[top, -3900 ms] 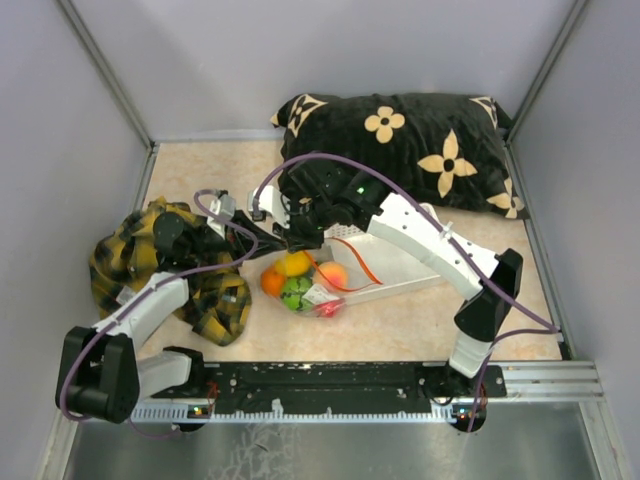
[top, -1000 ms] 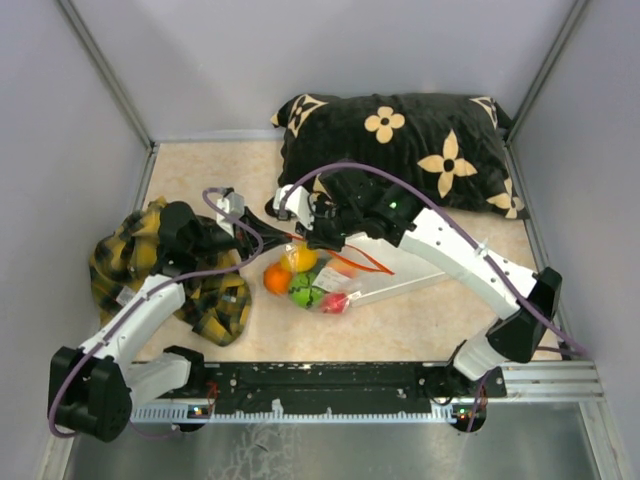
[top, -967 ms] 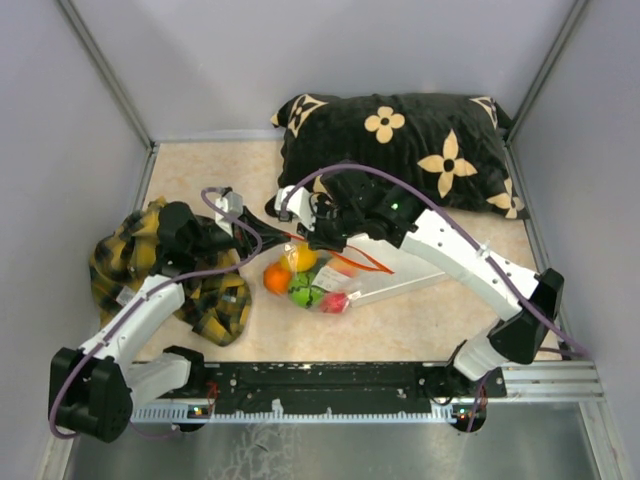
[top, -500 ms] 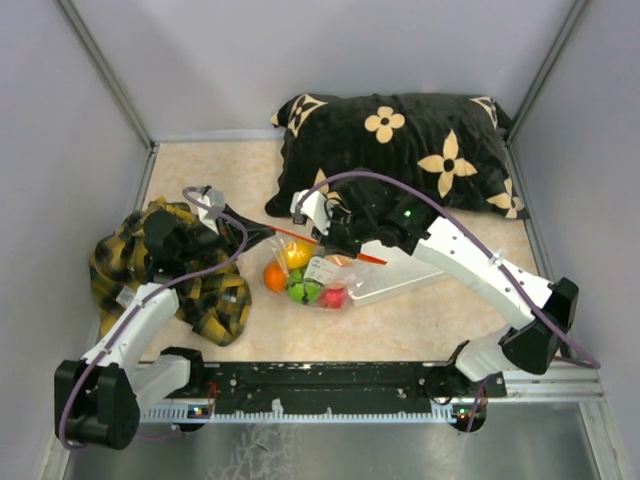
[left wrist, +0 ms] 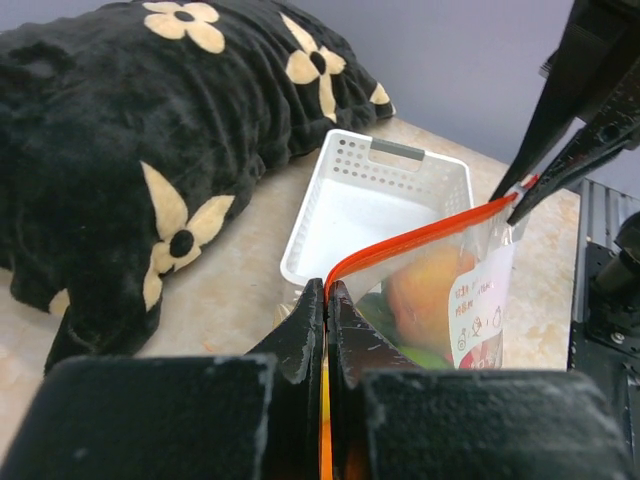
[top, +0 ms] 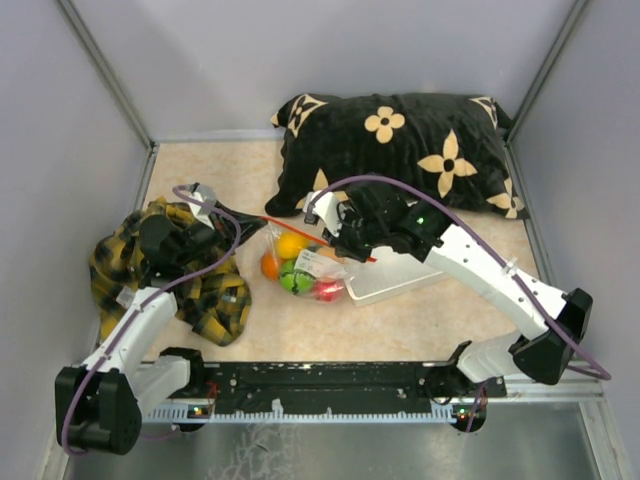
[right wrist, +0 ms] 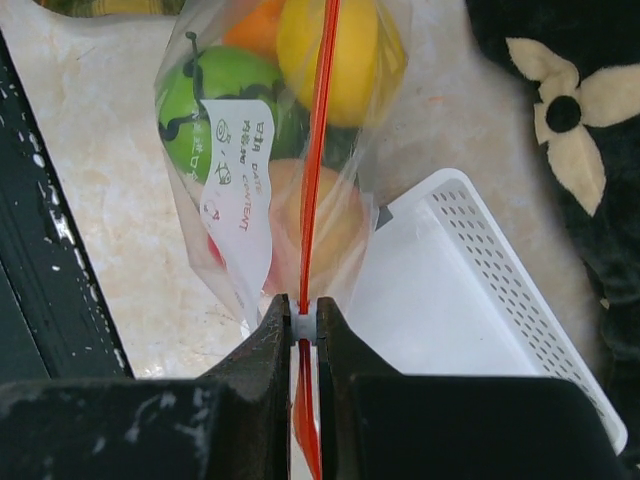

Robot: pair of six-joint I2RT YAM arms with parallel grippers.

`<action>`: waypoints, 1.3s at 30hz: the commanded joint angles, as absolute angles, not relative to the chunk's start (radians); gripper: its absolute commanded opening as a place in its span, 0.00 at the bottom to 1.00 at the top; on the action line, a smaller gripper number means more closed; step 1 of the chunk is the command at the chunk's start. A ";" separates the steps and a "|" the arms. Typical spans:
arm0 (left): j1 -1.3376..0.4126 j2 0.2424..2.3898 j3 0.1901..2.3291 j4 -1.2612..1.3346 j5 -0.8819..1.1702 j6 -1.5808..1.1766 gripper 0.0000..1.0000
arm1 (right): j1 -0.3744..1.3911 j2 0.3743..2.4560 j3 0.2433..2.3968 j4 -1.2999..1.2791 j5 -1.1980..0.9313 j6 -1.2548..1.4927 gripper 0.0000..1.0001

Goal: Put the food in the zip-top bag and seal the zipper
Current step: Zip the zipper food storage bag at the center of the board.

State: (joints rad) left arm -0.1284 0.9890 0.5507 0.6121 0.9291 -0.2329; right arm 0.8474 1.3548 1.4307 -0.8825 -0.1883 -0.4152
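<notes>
The clear zip-top bag point(top: 300, 268) hangs between my two grippers, in front of the pillow. It holds the food: a yellow fruit point(top: 292, 245), an orange one point(top: 270, 265), a green striped one point(top: 295, 279) and a red one point(top: 327, 290). A peach one point(right wrist: 300, 220) shows in the right wrist view. The red-orange zipper point(top: 300, 232) is stretched straight. My left gripper point(top: 252, 222) is shut on its left end point(left wrist: 420, 235). My right gripper point(top: 342, 246) is shut on the zipper's white slider point(right wrist: 304, 327) at the right end. The brown and dark green fruits are hidden.
A white lattice basket point(top: 405, 275) lies just right of the bag, under my right arm. A black pillow with cream flowers point(top: 400, 140) fills the back. A yellow plaid cloth point(top: 125, 265) lies at the left under my left arm.
My left gripper has pulled the zipper's end leftwards and my right gripper has slid rightwards along the strip. The zipper has gone from slack and curved to a straight line.
</notes>
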 commanded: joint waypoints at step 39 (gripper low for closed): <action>-0.110 0.880 0.667 0.291 0.323 -0.237 0.01 | 0.966 1.276 1.299 -0.669 -0.451 -0.106 0.00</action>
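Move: The left fingers already pinch the zipper strip's left end and the right fingers its white slider. The strip's open right end lies about 8 cm to the right hand's right and 4 cm back, nearly level, or some 20 cm right and 8 cm back from the left hand. The bagged food hangs about 11 cm below the right hand, 5 cm left and 2 cm back; the white basket stands about 13 cm right of that hand, 1 cm back and 17 cm lower. Keeping its pinch on the slider, the right hand draws it along the strip towards the right end, going back and right for about 4 cm, then swings left while still backing, its wrist tilting some 15 degrees. The left hand holds the strip's other end and pulls against it, moving about 6 cm forward and left and turning counter-clockwise; both grips stay shut. ##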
